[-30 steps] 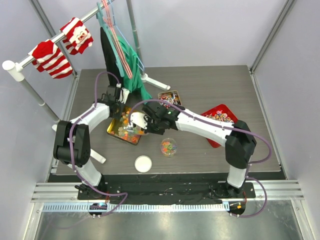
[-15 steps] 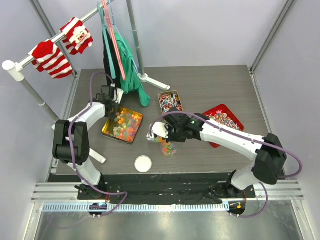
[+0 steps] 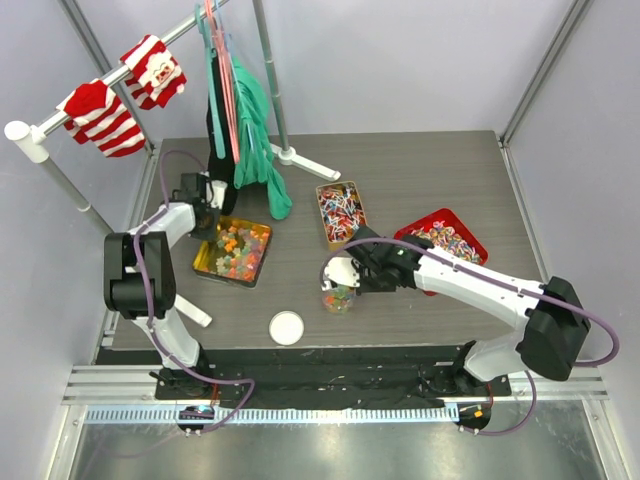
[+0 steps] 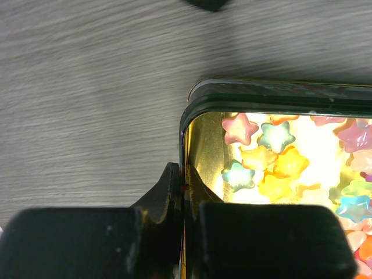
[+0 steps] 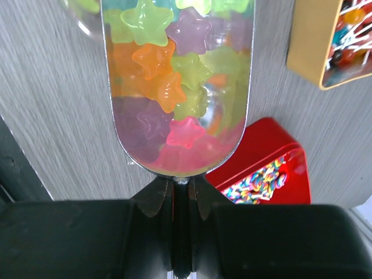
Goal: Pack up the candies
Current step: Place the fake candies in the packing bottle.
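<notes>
Star-shaped gummy candies (image 4: pixel 261 157) fill a gold tin (image 3: pixel 203 262). My left gripper (image 3: pixel 212 213) is shut on that tin's side wall (image 4: pixel 185 145), one finger inside and one outside. In the right wrist view a silver scoop (image 5: pixel 119 131) is heaped with star candies (image 5: pixel 174 81). My right gripper (image 5: pixel 180 195) is shut on the scoop's handle. The scoop (image 3: pixel 340 272) hangs just above a small clear cup (image 3: pixel 338 298) that holds some candies.
A second gold tin (image 3: pixel 340 212) of lollipops and a red tin (image 3: pixel 445 240) of striped candies sit behind and right of the cup. A white lid (image 3: pixel 286 327) lies near the front edge. Clothes on a rack (image 3: pixel 245 140) hang just behind the left arm.
My right arm carried the loaded scoop from the gold tin over to the clear cup. The left gripper pulled the gold tin to the left.
</notes>
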Robot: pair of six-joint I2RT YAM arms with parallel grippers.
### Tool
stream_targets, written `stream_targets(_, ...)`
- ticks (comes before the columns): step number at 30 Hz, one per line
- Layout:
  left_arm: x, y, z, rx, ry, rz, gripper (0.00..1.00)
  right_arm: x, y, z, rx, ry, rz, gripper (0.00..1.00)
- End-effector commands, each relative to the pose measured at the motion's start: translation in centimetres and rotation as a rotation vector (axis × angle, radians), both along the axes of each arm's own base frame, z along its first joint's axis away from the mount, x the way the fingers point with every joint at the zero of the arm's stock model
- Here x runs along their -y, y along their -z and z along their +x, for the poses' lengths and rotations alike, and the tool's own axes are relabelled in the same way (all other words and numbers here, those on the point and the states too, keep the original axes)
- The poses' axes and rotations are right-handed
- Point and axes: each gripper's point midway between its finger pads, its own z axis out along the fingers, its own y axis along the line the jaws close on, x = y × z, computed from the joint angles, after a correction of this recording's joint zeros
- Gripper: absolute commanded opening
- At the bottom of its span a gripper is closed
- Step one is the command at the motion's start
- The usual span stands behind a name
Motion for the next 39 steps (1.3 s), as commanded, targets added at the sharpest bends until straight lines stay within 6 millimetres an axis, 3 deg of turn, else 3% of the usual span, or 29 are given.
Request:
stream_targets(1,-2.7,-1.3,2.2,0.066,-0.058,0.015,0.0,1.5,-1.7,0.2,0.061,-0.008,-0.019,0.01)
stream_targets(5,-4.2,-1.4,2.5,0.064,-0.107,0.009,0.0,2.7,-1.6,0.4,0.097,-0.025,-0.067,0.01)
stream_targets(12,-4.5,-1.5,3.0,0.061,-0.142,-0.002,0.0,3.9,-2.3,0.9,0.143,-0.048,-0.151,0.01)
stream_targets(39,-7.1,-1.5,1.0,0.036,-0.205,-0.002,0.0,2.1,-3.6,3.1,0.326,-0.162,-0.376,0.01)
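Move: My right hand grips the scoop full of star candies, its bowl reaching left. The packing bottle stands about 8 cm to that hand's left, 3 cm back and 8 lower. The lollipop tin lies roughly 16 cm ahead and 7 left, the red candy tray 9 ahead and 16 right, both about 10 below. My left hand already pinches the gummy tray's left rim. The tray's middle is 7 cm to its right and 4 back, and the bottle some 31 right and 15 back. With my right hand I keep hold of the scoop and tip its bowl end down over the bottle, rolling the wrist some 25 degrees while the hand shifts about 4 cm right, eases a little back left, and rises slightly forward. My left hand keeps the tray rim pinched and takes the tray about 6 cm left, nearly level, pausing midway and turning it some 10 degrees counter-clockwise. ##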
